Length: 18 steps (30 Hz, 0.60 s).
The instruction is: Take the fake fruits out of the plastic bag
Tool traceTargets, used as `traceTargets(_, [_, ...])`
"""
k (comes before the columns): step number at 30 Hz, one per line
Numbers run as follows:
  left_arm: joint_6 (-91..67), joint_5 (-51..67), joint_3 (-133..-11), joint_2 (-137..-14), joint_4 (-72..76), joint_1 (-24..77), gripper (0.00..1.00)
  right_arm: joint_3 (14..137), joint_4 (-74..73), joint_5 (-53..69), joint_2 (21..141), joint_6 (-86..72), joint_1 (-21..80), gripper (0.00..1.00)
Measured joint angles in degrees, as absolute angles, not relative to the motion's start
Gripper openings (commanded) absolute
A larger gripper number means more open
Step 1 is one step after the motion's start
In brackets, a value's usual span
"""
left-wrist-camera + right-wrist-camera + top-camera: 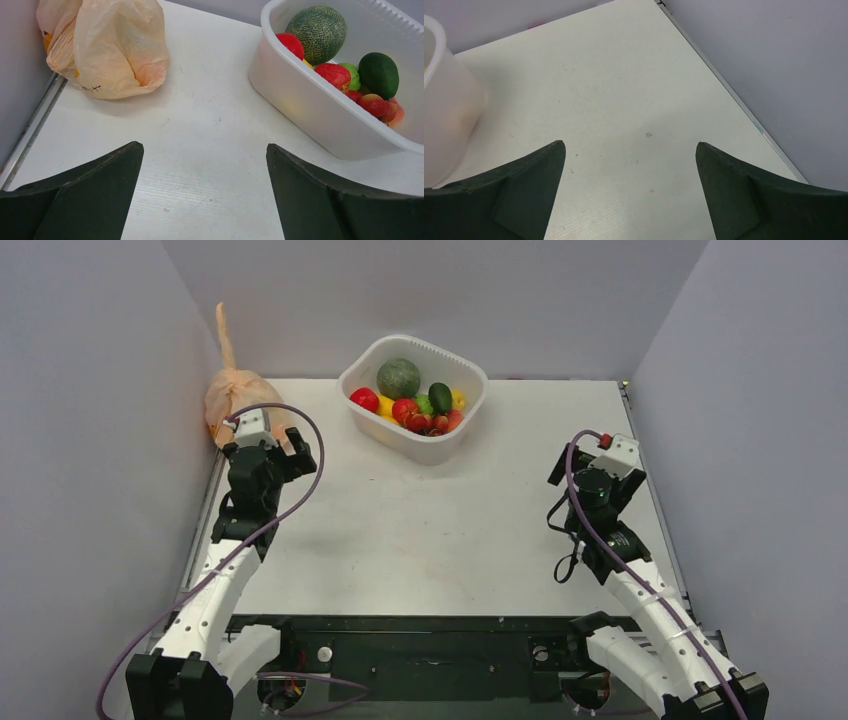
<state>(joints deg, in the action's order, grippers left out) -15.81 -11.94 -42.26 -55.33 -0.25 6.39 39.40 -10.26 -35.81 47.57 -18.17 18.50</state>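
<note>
The peach-orange plastic bag (235,395) lies bunched at the table's far left against the wall, one handle sticking up. In the left wrist view the bag (110,50) looks closed and crumpled, and I cannot tell what is inside it. Several small fake fruits (415,410), red, yellow and green, lie in the white tub (440,445); they also show in the left wrist view (334,74). My left gripper (282,447) (205,150) is open and empty over bare table, just short of the bag. My right gripper (590,480) (630,147) is open and empty at the right.
A large dark-green melon (398,377) (317,31) and a dark-green avocado (378,74) also sit in the tub (300,95). Grey walls close in the table on the left, back and right. The tub's edge (444,110) shows left of my right gripper.
</note>
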Motion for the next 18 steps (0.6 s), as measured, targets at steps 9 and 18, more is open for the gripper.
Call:
traceTargets(9, [-14.6, -12.2, -43.8, -61.6, -1.7, 6.4, 0.92, 33.4, -1.0, -33.8, 51.6, -18.4, 19.2, 0.99])
traceTargets(18, [-14.3, -13.2, -45.9, -66.2, -5.5, 6.4, 0.92, 30.9, 4.0, -29.7, 53.9, -22.7, 19.2, 0.99])
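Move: The plastic bag sits in the far left corner, about 20 cm ahead of the open left hand, 10 cm to its left and 16 below. The white bin of fruits stands about 20 ahead of that hand, 28 to its right, 16 below. From the right hand, the bag is some 25 ahead, 70 left, 14 below; the bin about 25 ahead, 33 left, 14 below. Both open hands sink about 5 cm towards the bag's level, left tipping down 10 degrees, right drifting left. ##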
